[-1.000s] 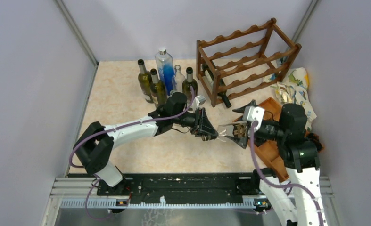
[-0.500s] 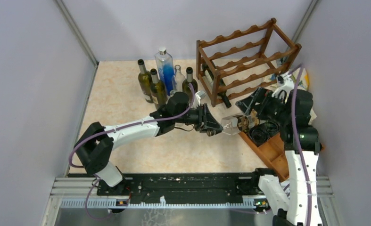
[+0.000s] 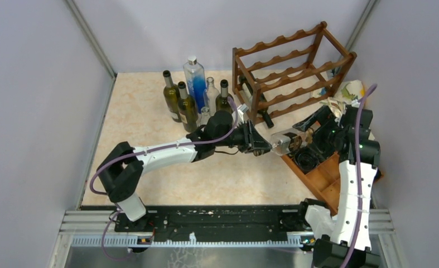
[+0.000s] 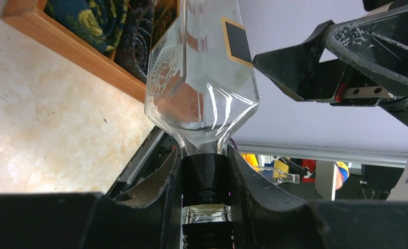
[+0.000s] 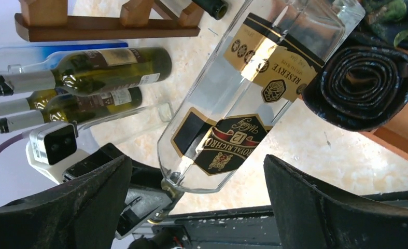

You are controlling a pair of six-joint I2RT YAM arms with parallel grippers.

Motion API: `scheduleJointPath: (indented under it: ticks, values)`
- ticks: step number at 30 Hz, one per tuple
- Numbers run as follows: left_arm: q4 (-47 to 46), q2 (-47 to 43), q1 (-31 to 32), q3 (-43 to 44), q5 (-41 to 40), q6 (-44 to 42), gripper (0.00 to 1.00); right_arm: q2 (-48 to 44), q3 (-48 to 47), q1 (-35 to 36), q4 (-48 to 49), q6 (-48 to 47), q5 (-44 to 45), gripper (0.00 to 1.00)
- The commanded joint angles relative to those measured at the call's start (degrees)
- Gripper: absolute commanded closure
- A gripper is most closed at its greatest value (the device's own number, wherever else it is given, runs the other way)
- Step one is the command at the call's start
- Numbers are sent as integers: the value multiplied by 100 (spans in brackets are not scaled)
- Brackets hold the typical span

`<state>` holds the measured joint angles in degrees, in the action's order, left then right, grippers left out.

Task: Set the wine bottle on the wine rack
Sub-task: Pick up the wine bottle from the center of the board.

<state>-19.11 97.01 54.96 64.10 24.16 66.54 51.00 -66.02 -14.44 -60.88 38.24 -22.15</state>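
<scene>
The wine bottle (image 3: 284, 142) is clear glass with a black-and-gold label. It hangs roughly level above the table, pointing right. My left gripper (image 3: 261, 146) is shut on its black-capped neck (image 4: 206, 179). The bottle's body (image 4: 201, 78) fills the upper middle of the left wrist view. My right gripper (image 3: 309, 134) is open at the bottle's far end, over the tray's edge. In the right wrist view its fingers (image 5: 87, 202) stand wide on either side of the bottle (image 5: 253, 78) without touching it. The dark wooden wine rack (image 3: 292, 72) stands at the back right, with one dark bottle (image 3: 256, 97) lying in a low tier.
Several upright bottles (image 3: 194, 95) cluster left of the rack. A flat wooden compartment tray (image 3: 323, 178) with a rolled dark cloth (image 5: 362, 85) lies under the right arm. Patterned cloths (image 3: 348, 92) sit by the right wall. Walls close in on both sides.
My left gripper has carried the bottle to the right and farther back, toward the rack. The right arm has swung back to the right over the tray, jaws still wide.
</scene>
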Motion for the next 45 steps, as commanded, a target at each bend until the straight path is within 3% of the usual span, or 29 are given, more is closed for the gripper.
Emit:
scheduleJointPath:
  ticks: [1, 17, 31, 39, 45]
  values:
    - [-1178, -126, 41, 486, -349, -194, 100, -11, 204, -119, -156, 520, 7, 4]
    - [-1548, 283, 141, 554, -53, 165, 100, 357, 1867, -270, 863, 1409, -564, 2]
    - [-1778, 547, 260, 741, 253, 200, 100, 525, 2081, -270, 2190, 2416, -650, 2]
    - [-2083, 397, 308, 611, -341, 123, 100, 627, 2000, -278, 2488, 3002, -874, 2]
    - [-2528, 340, 331, 552, -880, 558, 100, 621, 1952, -279, 3322, 3424, -794, 5]
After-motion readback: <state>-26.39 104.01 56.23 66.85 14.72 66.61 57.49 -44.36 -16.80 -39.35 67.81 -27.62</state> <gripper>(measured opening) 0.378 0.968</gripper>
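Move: The clear bottle is already held by its neck in the left hand; its body's middle lies about 11 cm to that hand's right, 2 ahead and 2 below. From the open right hand the body is roughly 3 cm ahead, 3 left and 9 below. The dark cloth roll lies some 4 cm back, 7 right and 22 below the right hand; the racked green bottle's neck 8 ahead, 11 left and 20 below it. Open right hand sinks about 10 cm, then goes some 5 forward, straddling the bottle the left eases forward-right. ##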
